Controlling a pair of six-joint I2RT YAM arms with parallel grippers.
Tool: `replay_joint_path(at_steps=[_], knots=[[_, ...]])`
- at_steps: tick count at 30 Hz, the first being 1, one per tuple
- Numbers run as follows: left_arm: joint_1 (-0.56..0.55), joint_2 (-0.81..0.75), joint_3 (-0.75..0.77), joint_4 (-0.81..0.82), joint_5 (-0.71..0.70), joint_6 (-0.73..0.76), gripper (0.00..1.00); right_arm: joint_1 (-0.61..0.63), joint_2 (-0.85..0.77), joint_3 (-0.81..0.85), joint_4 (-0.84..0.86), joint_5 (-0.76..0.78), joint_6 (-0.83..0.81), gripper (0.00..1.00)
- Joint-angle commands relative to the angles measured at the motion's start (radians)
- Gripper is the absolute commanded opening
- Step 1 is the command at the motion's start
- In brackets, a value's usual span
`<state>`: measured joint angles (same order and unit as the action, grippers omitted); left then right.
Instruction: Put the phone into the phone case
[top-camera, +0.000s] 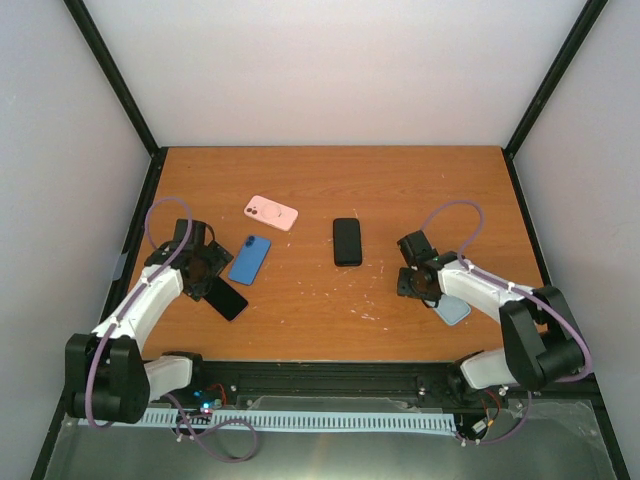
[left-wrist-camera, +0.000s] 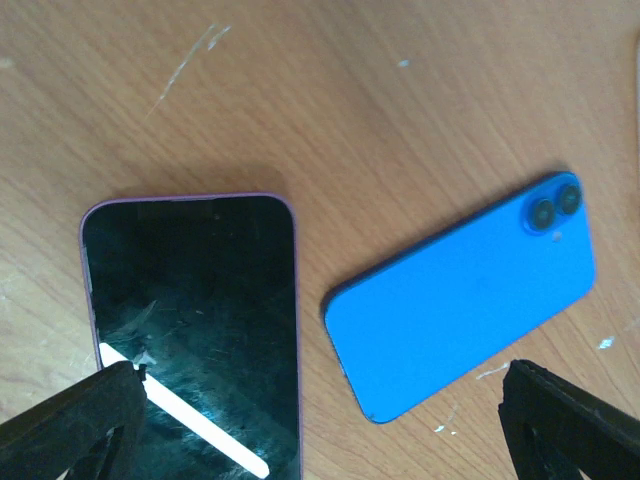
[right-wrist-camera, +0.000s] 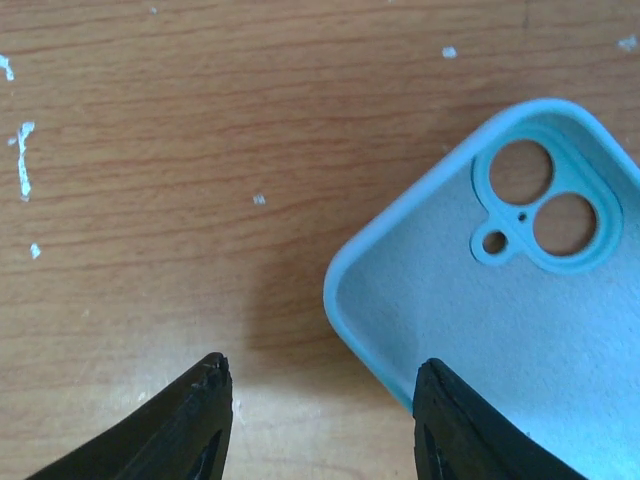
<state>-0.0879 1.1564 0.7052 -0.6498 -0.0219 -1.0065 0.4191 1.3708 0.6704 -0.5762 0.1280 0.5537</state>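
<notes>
The phone case (right-wrist-camera: 500, 300) is light blue and lies open side up by the table's near right, partly under my right arm (top-camera: 452, 310). My right gripper (right-wrist-camera: 325, 400) hovers low over its corner, jaws apart; the right fingertip (right-wrist-camera: 455, 425) overlaps the case's rim and the left one stands over bare wood. A blue phone (left-wrist-camera: 470, 300) lies back up with two lenses showing, also seen from above (top-camera: 249, 259). Beside it is a dark-screened phone (left-wrist-camera: 190, 320) with a purple edge. My left gripper (left-wrist-camera: 320, 435) is wide open above both, holding nothing.
A pink phone or case (top-camera: 270, 212) lies behind the blue phone, and a black phone (top-camera: 347, 241) sits mid-table. The wooden table (top-camera: 330, 180) is boxed in by black frame posts and white walls. White flecks mark the wood.
</notes>
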Motion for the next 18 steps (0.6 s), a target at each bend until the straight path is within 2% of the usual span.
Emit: replay_joint_path(at_steps=[1,8,13,18], knots=[[0.048,0.039,-0.004,-0.044,0.021,-0.042,0.96,-0.01,0.062,0.039,0.046,0.035,-0.031,0.49],[0.073,0.157,0.021,-0.074,0.056,-0.019,0.96,-0.01,0.089,0.053,0.03,0.044,-0.059,0.46],[0.074,0.189,0.02,-0.07,0.094,-0.036,0.97,-0.009,0.061,0.077,0.011,0.077,-0.066,0.51],[0.074,0.195,0.024,-0.068,0.086,-0.037,0.99,-0.014,0.113,0.089,0.012,0.097,-0.074,0.52]])
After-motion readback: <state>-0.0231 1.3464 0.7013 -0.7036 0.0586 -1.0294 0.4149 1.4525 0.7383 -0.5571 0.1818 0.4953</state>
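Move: The dark phone lies roughly 3 cm back of the left gripper, in line sideways and some 7 cm below. From the left gripper the blue phone sits about 8 cm ahead and 6 cm right, the pink phone roughly 22 cm ahead and 13 cm right. The light-blue case's middle is about 8 cm right and 1 cm back of the right gripper, 2 cm below; the cased black phone is some 15 cm ahead of that gripper and 20 cm left. Lower the wide-open left gripper about 5 cm onto the dark phone, easing back some 2.5 cm and tipping the fingers about 15 degrees closer to straight down, so they come to straddle its width just above the table. Meanwhile slide the half-open right gripper about 2.5 cm forward towards the case's left corner, dipping about 1 cm, then rising again. ##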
